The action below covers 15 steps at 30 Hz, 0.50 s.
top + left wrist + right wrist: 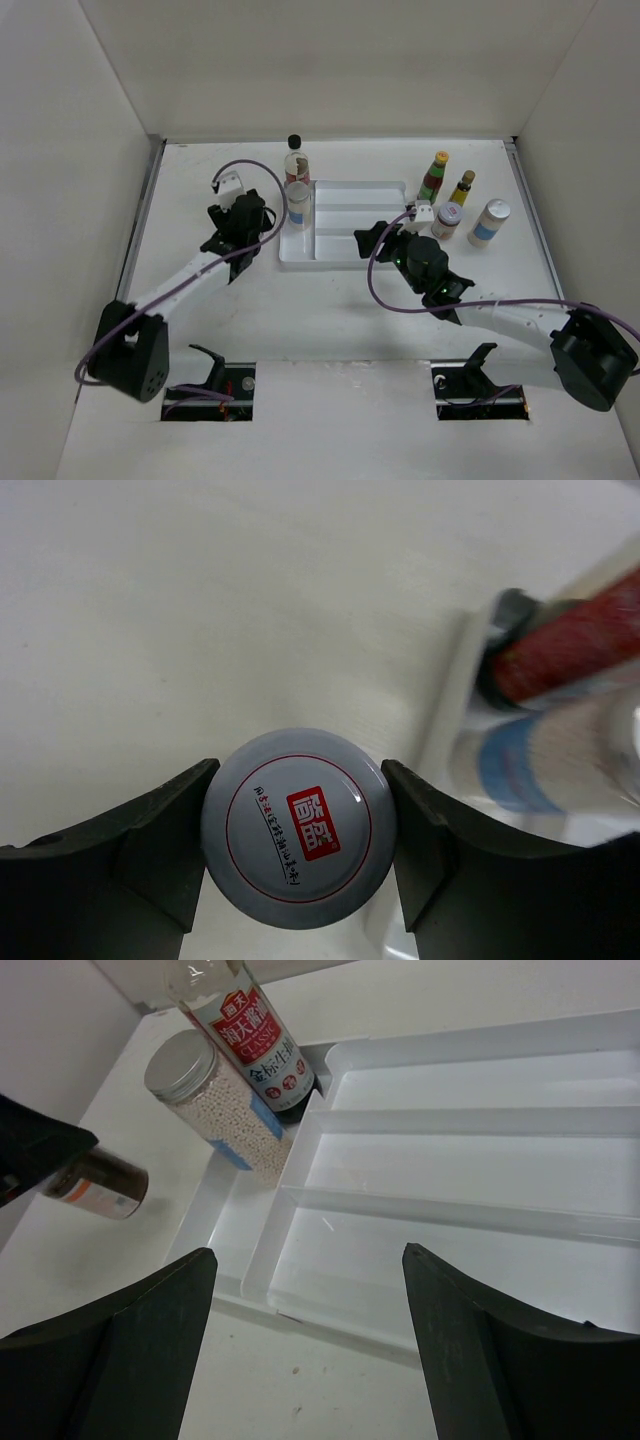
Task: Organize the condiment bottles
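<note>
My left gripper (298, 830) is shut on a white-lidded jar (298, 825) with a red logo, just left of the white divided tray (350, 255). The jar's dark body with its orange label shows in the right wrist view (100, 1188). A black-capped red-labelled bottle (295, 160) and a blue-labelled shaker (298, 205) stand at the tray's left end. A green bottle (433, 178), an amber bottle (461, 188), a white-lidded jar (446, 221) and a white-lidded shaker (489, 222) stand right of the tray. My right gripper (308, 1250) is open and empty over the tray's near edge.
White walls enclose the table on the left, back and right. The tray's long compartments (470, 1150) hold nothing. The left arm (190, 275) and right arm (500, 315) lie across the near half of the table, and purple cables loop over both.
</note>
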Tool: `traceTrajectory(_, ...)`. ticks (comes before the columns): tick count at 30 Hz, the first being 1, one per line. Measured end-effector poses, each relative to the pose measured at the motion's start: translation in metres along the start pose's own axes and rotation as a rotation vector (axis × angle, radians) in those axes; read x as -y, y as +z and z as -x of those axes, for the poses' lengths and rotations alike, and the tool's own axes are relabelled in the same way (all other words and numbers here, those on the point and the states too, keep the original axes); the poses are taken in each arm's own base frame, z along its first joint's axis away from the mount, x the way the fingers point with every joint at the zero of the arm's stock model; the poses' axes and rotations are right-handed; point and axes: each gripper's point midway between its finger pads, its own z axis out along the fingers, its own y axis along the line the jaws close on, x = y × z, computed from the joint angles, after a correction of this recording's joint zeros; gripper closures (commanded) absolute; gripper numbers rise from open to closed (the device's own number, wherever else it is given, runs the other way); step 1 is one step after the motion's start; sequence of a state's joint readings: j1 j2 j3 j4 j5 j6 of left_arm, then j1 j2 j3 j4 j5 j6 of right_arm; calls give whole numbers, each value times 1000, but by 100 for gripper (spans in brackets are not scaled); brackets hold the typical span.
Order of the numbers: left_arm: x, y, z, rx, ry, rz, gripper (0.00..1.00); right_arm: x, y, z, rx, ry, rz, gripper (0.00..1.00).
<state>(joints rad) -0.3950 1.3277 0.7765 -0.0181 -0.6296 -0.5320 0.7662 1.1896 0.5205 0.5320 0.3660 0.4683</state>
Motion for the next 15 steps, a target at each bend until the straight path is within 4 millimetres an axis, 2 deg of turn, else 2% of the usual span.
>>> traceTrajectory(4, 37, -51, 26, 88, -32, -160, 68, -1, -1, 2, 5, 2, 3, 19)
traceTrajectory(6, 51, -67, 27, 101, -32, -213, 68, -1, -1, 2, 6, 3, 3, 19)
traceTrajectory(8, 64, -75, 18, 89, -8, -250, 68, 0, -2, 3, 9, 4, 4, 19)
traceTrajectory(10, 77, -79, 0, 61, 37, -274, 68, 1, -3, 3, 9, 4, 3, 19)
traceTrajectory(15, 96, -69, -52, -26, 157, -281, 65, 3, -4, 5, 15, 7, -1, 19)
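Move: Right and slightly back from the left hand, which holds the grey-lidded jar, lies the empty near end of the tray's left compartment: about 12 cm right, 2 cm back and 10 cm below. The pink-grained jar stands in that compartment some 11 cm right and 7 cm ahead; the soy sauce bottle, also 11 cm right, is around 13 cm ahead. From the right hand the empty spot lies roughly 18 cm left, 3 cm ahead and 15 cm below. Swinging the still-gripped grey-lidded jar rightward by about 12 cm and back some 4 cm, the left hand brings it over the near end of the tray's left compartment, on the near side of the pink-grained jar. It first climbs about 6 cm, then sinks back to its starting height, while the wrist turns nearly 20 degrees clockwise and the fingers keep their hold. ##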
